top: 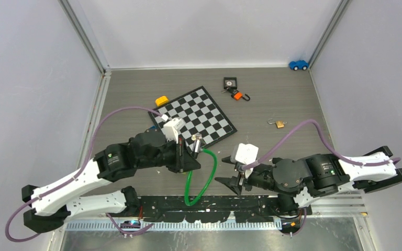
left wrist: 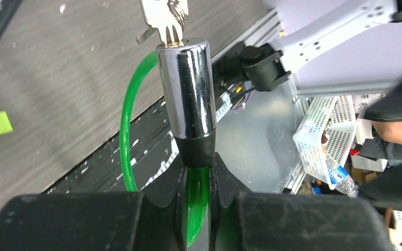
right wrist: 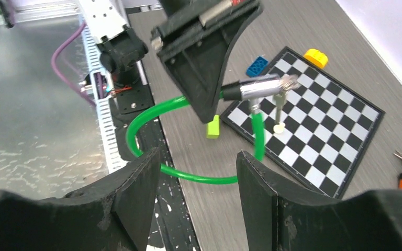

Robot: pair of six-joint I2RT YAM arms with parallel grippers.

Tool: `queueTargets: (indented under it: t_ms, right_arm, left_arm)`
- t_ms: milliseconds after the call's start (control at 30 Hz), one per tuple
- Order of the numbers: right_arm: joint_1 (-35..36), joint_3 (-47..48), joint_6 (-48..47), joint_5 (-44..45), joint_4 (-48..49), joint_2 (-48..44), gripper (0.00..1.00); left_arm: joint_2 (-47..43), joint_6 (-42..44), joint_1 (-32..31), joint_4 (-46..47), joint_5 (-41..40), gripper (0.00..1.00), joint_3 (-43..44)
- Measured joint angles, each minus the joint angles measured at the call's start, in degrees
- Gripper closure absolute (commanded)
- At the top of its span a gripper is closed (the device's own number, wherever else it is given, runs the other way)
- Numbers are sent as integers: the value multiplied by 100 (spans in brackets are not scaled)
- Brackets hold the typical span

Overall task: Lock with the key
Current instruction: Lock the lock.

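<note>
A green cable lock [top: 205, 180] with a chrome cylinder [left wrist: 186, 89] is held up above the table's near edge. A silver key [left wrist: 163, 18] sticks in the cylinder's end. My left gripper [left wrist: 198, 183] is shut on the green cable just below the cylinder's black collar. In the right wrist view the cylinder [right wrist: 254, 89] and key [right wrist: 288, 82] lie sideways over the chessboard's edge. The cable loop [right wrist: 199, 180] curves round towards my right gripper [right wrist: 198, 154]. That gripper is open and empty, a little to the right of the lock [top: 233, 184].
A chessboard [top: 209, 107] lies mid-table, with a yellow block [top: 161, 100] at its left corner. A green block [right wrist: 213, 127] and a blue brick [right wrist: 256, 65] sit near it. Further back are a key ring with an orange clip [top: 235, 94], a small padlock [top: 278, 124] and a blue toy car [top: 298, 65].
</note>
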Motion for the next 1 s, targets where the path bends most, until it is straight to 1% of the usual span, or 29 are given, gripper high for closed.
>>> queueTargets:
  t_ms: [100,133,233,300,333,400,533,633,767,1000]
  right_arm:
    - [-293,227,61,90,-160,203,42]
    - [-643,387,98,-138,-267,326,42]
    - [-2496,774,177,-1259,-463,697,42]
    - [-3781,839,149,-2256,-531,918,41]
    - [-4323,866,105,-2765,-610,1045,41]
    - [-4988,881,-26,-3652,-774,1290,41]
    - [-5493,883,-354,-5370,-1073,1622,41]
    - [-5661,883,-546,-6240,-1189,1655,41]
    - [-5724,890,-756,-6817,-1268,1578,40]
    - [-5751,890,-938,-7040,-1392,1274,39]
  left_arm:
    - [46,-107,522,44,599,100,-400]
    - [59,-90,719,81,782,100,-507]
    - [109,125,1333,212,1416,100,-640]
    - [199,345,1762,428,1941,100,-638]
    - [254,413,1917,544,2157,100,-636]
    - [439,562,2262,920,2736,100,-636]
    - [833,682,2597,1668,3663,100,-636]
    - [944,785,2649,1956,4122,100,-636]
    - [927,1051,2662,2149,4559,100,-623]
    - [562,2011,2662,2203,4922,100,-621]
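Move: The key in the lock barrel lies some 10 cm ahead of the open right hand, 10 cm to its left and about 4 cm below it. The green cable loop hangs level with that hand, about 8 cm left and 9 cm lower. Down on the table, about 34 cm below it, the green block lies roughly 14 cm ahead and 17 cm left, the pawn 27 cm ahead and 13 cm left. From the left hand, which holds the barrel, the key is about 6 cm ahead, 1 cm right and 2 cm higher. Forward in a fast sweep of about 14 cm, the right hand comes up level with the key end, sinking as it goes, then eases back about 6 cm while rolling its open fingers some 25 degrees; it ends nearer the key, touching nothing. The left hand keeps its grip on the barrel, dips, goes forward and partly back, rises again and swings clockwise about 25 degrees, turning the key end towards the right hand. ##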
